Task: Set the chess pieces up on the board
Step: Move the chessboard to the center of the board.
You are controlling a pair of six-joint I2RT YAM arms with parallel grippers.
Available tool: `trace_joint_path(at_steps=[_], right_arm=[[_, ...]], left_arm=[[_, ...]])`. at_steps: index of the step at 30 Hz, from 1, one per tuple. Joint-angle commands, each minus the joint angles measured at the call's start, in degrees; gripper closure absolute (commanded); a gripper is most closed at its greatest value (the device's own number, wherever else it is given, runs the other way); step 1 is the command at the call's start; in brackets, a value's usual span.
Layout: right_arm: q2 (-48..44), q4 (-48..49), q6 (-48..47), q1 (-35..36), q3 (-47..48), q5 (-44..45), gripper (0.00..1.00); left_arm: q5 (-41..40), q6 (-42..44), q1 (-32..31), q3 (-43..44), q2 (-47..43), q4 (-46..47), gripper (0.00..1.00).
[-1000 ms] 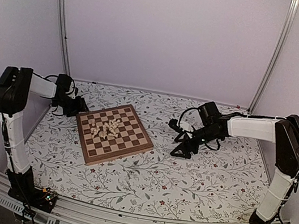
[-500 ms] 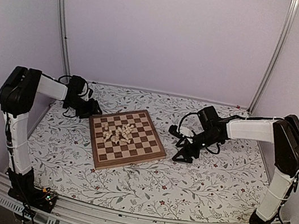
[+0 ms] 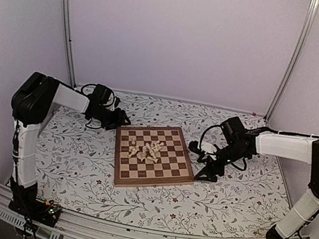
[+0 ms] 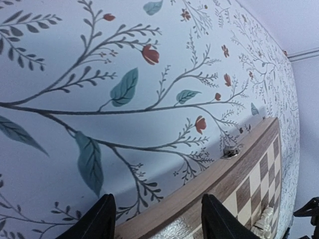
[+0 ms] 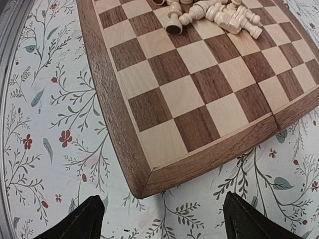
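Observation:
The board (image 3: 171,166) lies slightly turned in the middle of the floral cloth. The chess pieces (image 3: 147,149) are heaped on their sides near its centre. My left gripper (image 3: 121,119) is low at the board's far left corner, open; in the left wrist view the board's brown border (image 4: 219,184) runs between its fingers (image 4: 102,219), and a few pieces show. My right gripper (image 3: 202,174) is open just off the right side, and the board's corner (image 5: 149,179) lies ahead of its spread fingertips (image 5: 79,221). The pieces (image 5: 219,12) are at the top of that view.
The floral tablecloth (image 3: 226,198) covers the table up to the white walls. Two aluminium posts (image 3: 66,18) rise at the back corners. A metal rail (image 3: 140,236) runs along the near edge. A small metal clasp (image 4: 230,151) sits on the board's side.
The board has slid to the right and turned a little, with the left gripper following at its far left corner. The right gripper has backed away to the right ahead of it.

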Motion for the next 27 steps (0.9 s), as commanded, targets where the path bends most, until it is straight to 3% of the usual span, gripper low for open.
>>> trace_joint_path(at_steps=[1,19,22,27], right_arm=[[-5.55,-2.07,-0.45,-1.2,-2.76,1.87,0.13],[-13.65,0.63,1.99,-2.79,-10.83,3.5,0.13],[-14.46,0.61,2.3,-3.11,-10.85,2.67,0.13],[-16.93,-1.12,2.01,-3.5,-9.18,1.78,0.12]], left_arm=[[2.2,-3.3,-3.88,0.63,2.48,-0.2,0.4],[-0.36,-5.3,-10.9,2.43,1.64,0.07,0.4],[-4.55,-1.9,-10.51,6.06,0.28,-4.1,0.4],[-13.63,10.73,-10.13,13.45,-5.62,-16.26,0.36]])
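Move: The chessboard's middle lies about 14 cm to the left hand's right, 12 cm nearer the bases and barely lower; its far-left corner is right at those fingers, within a couple of centimetres. The heap of chess pieces sits some 10 cm back and 9 cm right. From the right hand, the board's middle is roughly 18 cm left, 5 cm ahead and 5 cm down, its near-right corner about 4 cm left and 1 cm back. Still bearing on the board at its far-left corner, the half-open left fingers push it right and somewhat back by about 7 cm, easing off, then rise some 2 cm and a little forward at the end to come free. The wide-open right hand gives way ahead of the near-right corner, about 4 cm right and 2 cm back, bobbing up, down and up again. ##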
